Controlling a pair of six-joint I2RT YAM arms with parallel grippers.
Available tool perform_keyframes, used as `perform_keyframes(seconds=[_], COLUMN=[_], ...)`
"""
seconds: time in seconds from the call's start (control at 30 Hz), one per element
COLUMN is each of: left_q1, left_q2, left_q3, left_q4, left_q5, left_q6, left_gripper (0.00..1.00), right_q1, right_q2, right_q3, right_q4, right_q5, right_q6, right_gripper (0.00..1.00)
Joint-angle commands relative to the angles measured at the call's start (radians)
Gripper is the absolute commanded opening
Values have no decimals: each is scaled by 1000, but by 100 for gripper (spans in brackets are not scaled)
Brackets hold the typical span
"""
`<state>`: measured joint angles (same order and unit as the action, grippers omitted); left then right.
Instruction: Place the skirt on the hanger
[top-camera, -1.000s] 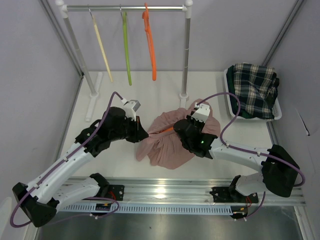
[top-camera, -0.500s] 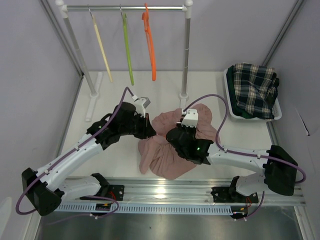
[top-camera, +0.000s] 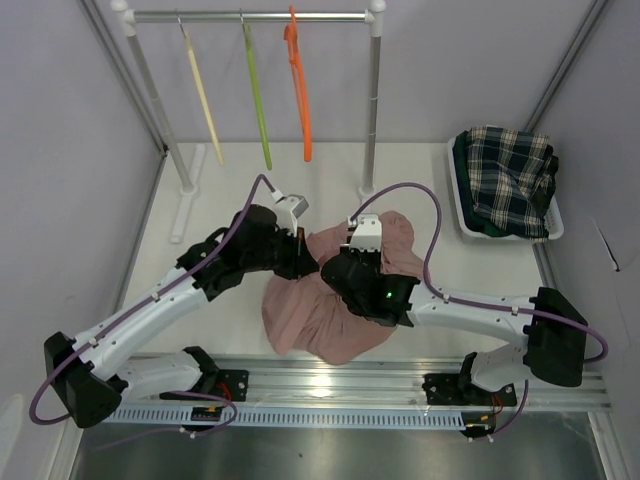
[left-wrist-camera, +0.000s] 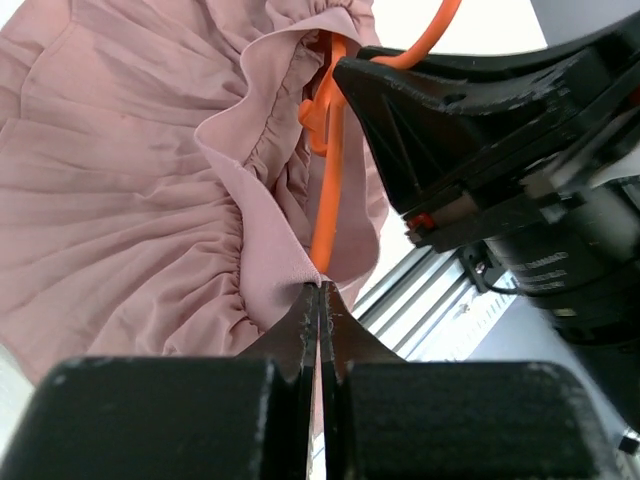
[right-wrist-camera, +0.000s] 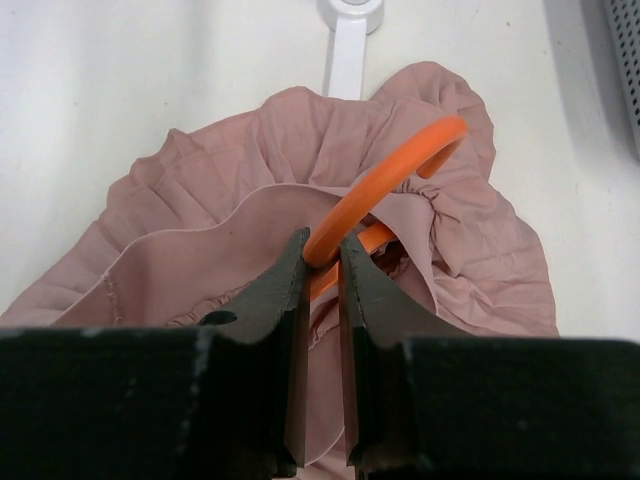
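A pink gathered skirt (top-camera: 310, 310) lies bunched on the table between both arms. An orange hanger (right-wrist-camera: 385, 172) is tucked into its waist, hook sticking out. My right gripper (right-wrist-camera: 322, 245) is shut on the hanger's hook, above the skirt (right-wrist-camera: 200, 250). My left gripper (left-wrist-camera: 319, 288) is shut on the skirt's waistband edge (left-wrist-camera: 270, 270), right beside the hanger's orange bar (left-wrist-camera: 328, 200). In the top view the left gripper (top-camera: 308, 262) and the right gripper (top-camera: 340, 268) meet at the skirt's upper middle, and the hanger is hidden there.
A clothes rail (top-camera: 250, 16) at the back carries a cream hanger (top-camera: 204, 95), a green hanger (top-camera: 255, 95) and another orange hanger (top-camera: 300, 85). The rail's right post (top-camera: 372, 110) stands just behind the skirt. A white bin (top-camera: 555, 228) with plaid cloth (top-camera: 505, 175) sits at the right.
Both grippers moved toward each other, pulling the skirt with them. The skirt bunched up and its lower left edge spread toward the left.
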<state>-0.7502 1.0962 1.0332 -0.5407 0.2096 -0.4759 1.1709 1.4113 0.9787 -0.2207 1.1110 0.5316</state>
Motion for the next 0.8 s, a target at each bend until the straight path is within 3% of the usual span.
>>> perform_keyframes(seconds=[0.0,0.13,0.37,0.47,0.63,0.77], left_q1=[-6,-6,-9,-14,-14,-24], left_q2=[-32,-47,-58,-90,-140,-153], left_q3=[-33,-32,54,70,80,44], left_q4=[34,39,-30,-28,-50,-51], left_q5=[7,-4,2,7,-12,59], left_q6=[46,85,203,223,255,272], left_gripper=[0,4,41,48,52,51], right_q1=[15,30,52,53,53,53], right_q2=[-60,-87,-94,-80,-86,-89], right_q3=[72,127,147,146,137,147], right_q4=[20,-6,-57,-81,-80,-65], right_q5=[-39,-86,-89,-82,-88,-88], right_q6=[-37,-88,-108,-99,-100,-128], right_gripper=[0,0,0,0,0,0])
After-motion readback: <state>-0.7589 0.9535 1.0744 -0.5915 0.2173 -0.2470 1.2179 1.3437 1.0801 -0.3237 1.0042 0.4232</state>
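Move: Just beyond the left fingertips, which still pinch the pink skirt's waistband, lies the hanger's left end: roughly 1 cm ahead, 2 cm right and 1 cm lower. The skirt's main heap is level fore and aft with that hand, about 5 cm right and 12 cm below. From the right hand, gripping the orange hanger's right part, the left end is some 8 cm left, 4 cm back and slightly lower; the rack's foot is about 12 cm ahead, 1 cm right and 13 cm below. Letting go of the waistband at the hanger's left end, the left hand first dips about 1 cm, opens its fingers halfway, then backs off upward some 5 cm, drifting left and back while its fingers tip up about 15 degrees. The right hand keeps its grip, lifts the hanger about 4 cm while carrying it some 2 cm left and back, turns slightly counter-clockwise, then nearly stops. ##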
